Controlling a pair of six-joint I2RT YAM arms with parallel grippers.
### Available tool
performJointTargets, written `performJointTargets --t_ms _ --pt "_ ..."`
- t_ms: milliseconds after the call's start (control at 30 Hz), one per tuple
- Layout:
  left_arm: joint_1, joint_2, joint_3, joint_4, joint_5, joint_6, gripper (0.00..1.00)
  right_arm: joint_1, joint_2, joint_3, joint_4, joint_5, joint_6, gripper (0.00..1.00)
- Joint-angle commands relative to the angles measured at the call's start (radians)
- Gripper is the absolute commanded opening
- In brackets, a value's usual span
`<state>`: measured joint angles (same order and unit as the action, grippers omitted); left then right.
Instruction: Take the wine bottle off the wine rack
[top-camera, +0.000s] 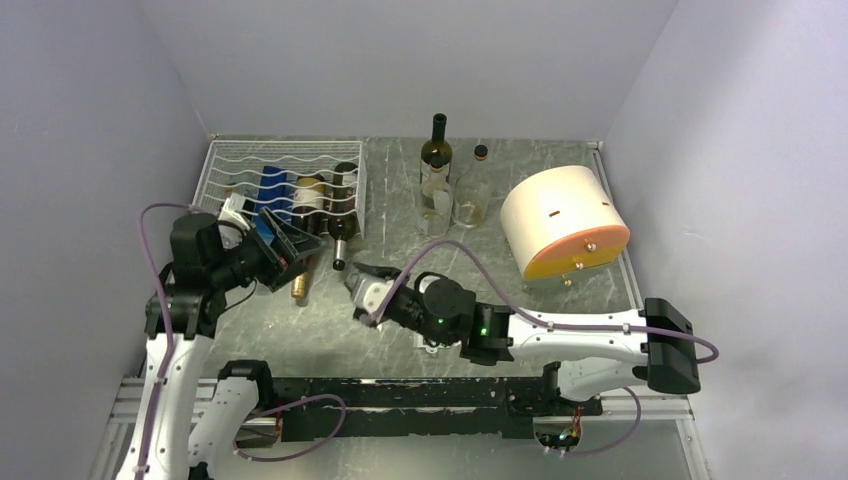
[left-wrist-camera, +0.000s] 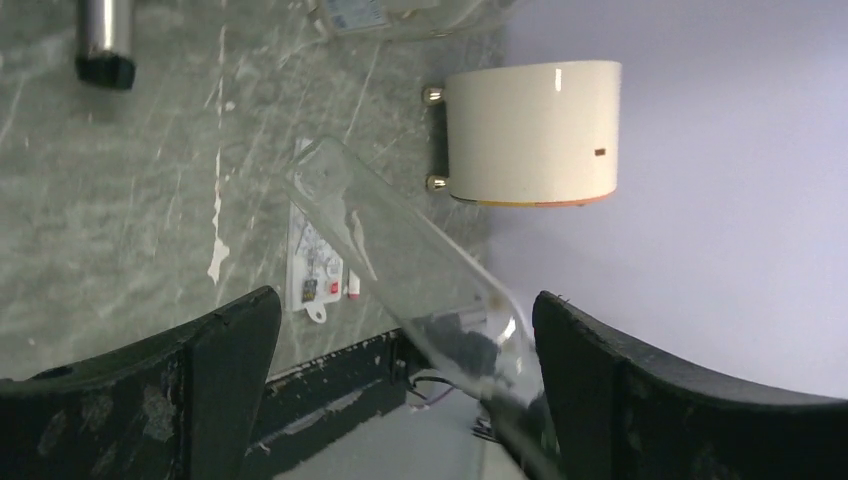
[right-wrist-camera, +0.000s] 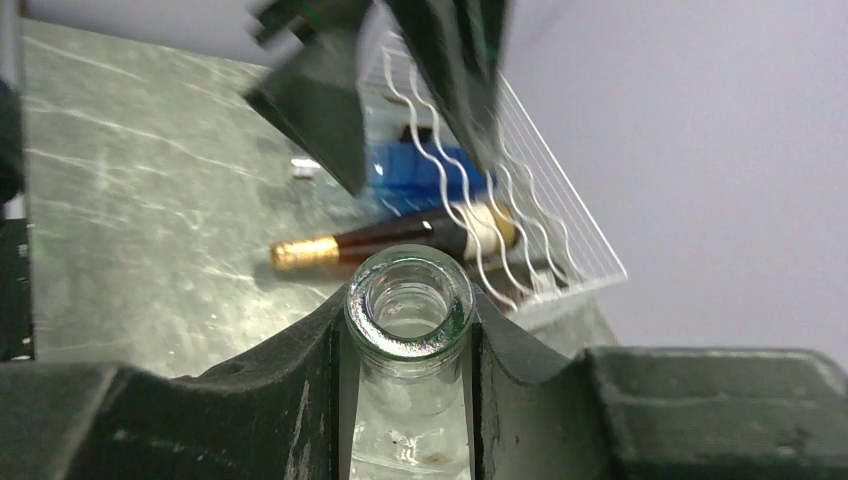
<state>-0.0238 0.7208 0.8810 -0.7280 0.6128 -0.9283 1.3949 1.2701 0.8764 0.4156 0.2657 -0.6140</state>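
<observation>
The white wire wine rack (top-camera: 280, 165) stands at the back left and holds four lying bottles, among them a blue-labelled one (top-camera: 272, 192), a brown one with a gold foil neck (top-camera: 302, 283), and a dark one (top-camera: 343, 200). The right wrist view also shows the rack (right-wrist-camera: 540, 215) and the brown bottle (right-wrist-camera: 390, 238). My right gripper (top-camera: 360, 283) (right-wrist-camera: 408, 325) is shut on the neck of a clear glass bottle (right-wrist-camera: 408, 300), off the rack, mouth toward the wrist camera. My left gripper (top-camera: 290, 245) (left-wrist-camera: 405, 310) is open in front of the rack. The clear bottle (left-wrist-camera: 380, 230) shows between its fingers, untouched.
A dark green bottle (top-camera: 435, 160) and two clear glass bottles (top-camera: 474, 192) stand upright at the back middle. A cream cylinder with an orange face (top-camera: 563, 220) lies at the back right. A small, flat clear pack of parts (left-wrist-camera: 315, 270) lies on the table. Walls enclose three sides.
</observation>
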Motion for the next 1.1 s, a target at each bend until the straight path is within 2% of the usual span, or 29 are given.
performJointTargets --t_ms 0,133,333,633,833,1067 --pt "-0.005 -0.041 0.014 0.097 0.051 0.119 0.99 -0.085 -0.090 -0.038 0.090 0.151 0.170 0.00" --pt "-0.006 -0.072 0.057 0.132 0.047 0.184 0.99 -0.217 -0.145 -0.049 0.049 0.134 0.327 0.00" --pt "-0.005 -0.143 0.158 0.099 -0.114 0.336 0.99 -0.317 -0.183 -0.050 0.004 0.224 0.429 0.00" --pt "-0.006 -0.179 0.159 0.055 -0.182 0.447 0.99 -0.475 -0.200 -0.064 -0.072 0.302 0.582 0.00" --pt "-0.005 -0.187 0.120 0.043 -0.211 0.503 0.99 -0.587 -0.196 -0.090 -0.043 0.271 0.622 0.00" --pt "-0.006 -0.235 0.095 0.037 -0.280 0.578 0.99 -0.713 -0.113 -0.087 0.029 0.234 0.628 0.00"
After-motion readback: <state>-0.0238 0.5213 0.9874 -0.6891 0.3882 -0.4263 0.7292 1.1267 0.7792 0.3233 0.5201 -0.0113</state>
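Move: The clear bottle hangs by its neck in the right hand, bound for the open table in front of the right-hand clear bottle: about 22 cm ahead, 26 cm to the right and 27 cm below. That bottle stands about 29 cm ahead and 25 cm to the right; the left-hand one, 27 cm ahead and 17 cm right; the cream bin, 24 cm ahead and 44 cm right. The open spot lies 13 cm ahead of the left hand, 32 cm to its right and 26 cm below. The clear bottle, still pinched at the neck by the right hand, is swept right and forward, about 30 cm altogether, towards the two standing clear bottles. The wrist swings clockwise some 50 degrees and rolls as it goes, until the fingers point forward. Meanwhile the empty, still-open left hand rises nearly 10 cm, then sinks a few, edging left and rolling its wrist. ##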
